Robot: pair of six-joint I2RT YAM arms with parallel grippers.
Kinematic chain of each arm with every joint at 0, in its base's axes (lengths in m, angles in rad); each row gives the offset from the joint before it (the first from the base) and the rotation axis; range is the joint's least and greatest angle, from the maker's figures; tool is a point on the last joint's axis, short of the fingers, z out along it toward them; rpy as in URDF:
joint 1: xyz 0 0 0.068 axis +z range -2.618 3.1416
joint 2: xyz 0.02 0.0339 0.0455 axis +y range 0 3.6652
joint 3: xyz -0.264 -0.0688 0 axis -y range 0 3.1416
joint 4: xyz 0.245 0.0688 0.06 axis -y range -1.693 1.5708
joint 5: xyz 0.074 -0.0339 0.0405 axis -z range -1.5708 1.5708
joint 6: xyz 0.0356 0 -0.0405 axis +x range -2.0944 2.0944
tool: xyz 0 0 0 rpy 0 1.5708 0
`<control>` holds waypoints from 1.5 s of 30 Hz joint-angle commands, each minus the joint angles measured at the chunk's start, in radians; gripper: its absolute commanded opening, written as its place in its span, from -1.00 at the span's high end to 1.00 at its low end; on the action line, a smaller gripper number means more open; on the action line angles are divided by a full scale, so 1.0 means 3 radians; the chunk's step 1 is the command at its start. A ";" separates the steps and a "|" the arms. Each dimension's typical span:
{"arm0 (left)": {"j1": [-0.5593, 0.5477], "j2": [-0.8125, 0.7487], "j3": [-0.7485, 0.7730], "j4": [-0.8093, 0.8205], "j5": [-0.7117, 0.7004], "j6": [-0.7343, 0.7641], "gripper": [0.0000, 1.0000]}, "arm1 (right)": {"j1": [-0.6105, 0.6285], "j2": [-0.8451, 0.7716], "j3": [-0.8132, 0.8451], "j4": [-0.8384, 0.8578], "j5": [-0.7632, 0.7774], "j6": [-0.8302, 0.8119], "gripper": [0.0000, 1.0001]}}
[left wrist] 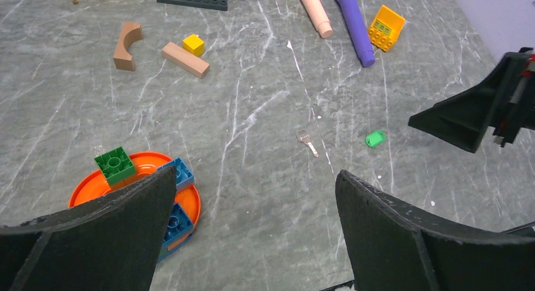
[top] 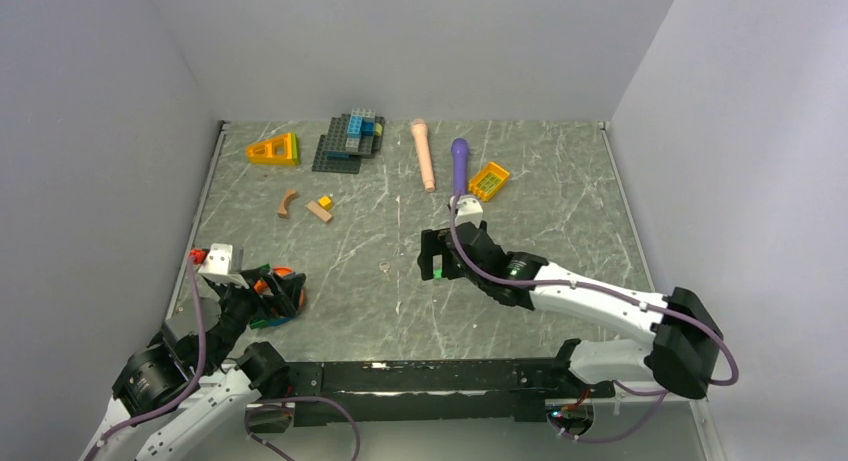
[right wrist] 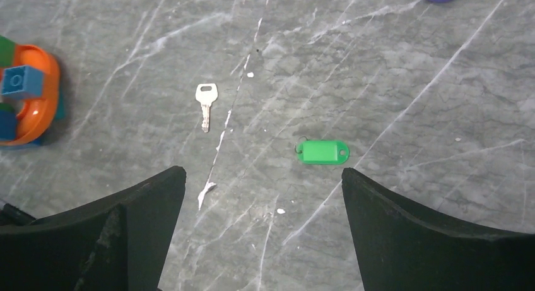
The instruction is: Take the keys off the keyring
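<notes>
A single silver key (right wrist: 205,105) lies flat on the grey table, apart from the keyring. The keyring is a green plastic tag (right wrist: 322,151) with a small wire ring at its left end. My right gripper (right wrist: 262,172) hovers open well above the tag, nothing between its fingers. From the left wrist view the key (left wrist: 307,141) and tag (left wrist: 375,138) lie side by side ahead of my left gripper (left wrist: 255,174), which is open and empty. From above, the right gripper (top: 432,259) sits mid-table with the key (top: 385,269) to its left; the left gripper (top: 278,296) is near the front left.
An orange dish (left wrist: 142,165) with blue and green blocks sits by the left gripper. Farther back lie wooden blocks (top: 319,211), a dark baseplate with bricks (top: 346,146), a pink cylinder (top: 424,153), a purple cylinder (top: 459,166) and yellow bricks (top: 489,180).
</notes>
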 commanded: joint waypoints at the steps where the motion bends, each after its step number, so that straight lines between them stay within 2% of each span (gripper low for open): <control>1: -0.0005 -0.0057 -0.0023 0.0082 -0.0002 0.0057 -0.99 | -0.0012 -0.0409 -0.0121 0.0202 -0.0028 -0.0160 -0.96; 11: 0.0000 -0.0075 -0.0045 0.0113 0.0045 0.0089 -0.99 | -0.0012 -0.1400 -0.0474 0.0087 0.0386 -0.0244 -0.95; 17: 0.0002 -0.0080 -0.0055 0.0132 0.0065 0.0110 -0.99 | -0.0010 -0.1860 -0.0609 -0.0092 0.0824 -0.0170 -0.98; 25: -0.0001 -0.0102 -0.0059 0.0141 0.0077 0.0114 -0.99 | -0.0012 -0.2713 -0.1181 0.0180 0.1502 0.0079 -1.00; 29: 0.0001 -0.0118 -0.0064 0.0146 0.0086 0.0122 -0.99 | -0.0011 -0.3099 -0.1306 0.0052 0.1454 -0.0194 -1.00; 33: 0.0002 -0.0126 -0.0071 0.0154 0.0096 0.0131 -0.99 | -0.0012 -0.3376 -0.1324 -0.0154 0.1365 -0.0147 -1.00; 45: 0.0000 -0.0142 -0.0075 0.0152 0.0094 0.0131 -0.99 | -0.0012 -0.3587 -0.1146 -0.0531 0.0729 0.0031 -1.00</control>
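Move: Beneath the right hand's open fingers, roughly 12 cm down, the green keyring tag lies on the table, about 5 cm ahead and 2 cm to the right of the hand. The loose key lies some 13 cm to the left of the tag and 1 cm farther out; the purple microphone's middle is about 26 cm beyond the tag and 5 cm to its right. From the left hand the tag is around 13 cm ahead, 29 cm to the right and 23 cm below. Leaving the green tag behind, the empty right hand lifts about 8 cm, then sweeps to its right, ending some 15 cm over and a little farther back, clear of tag and key. On the way the fingers tip up by roughly 25 degrees, the hand's left side rises and it turns clockwise. The gripper stays wide open throughout. ##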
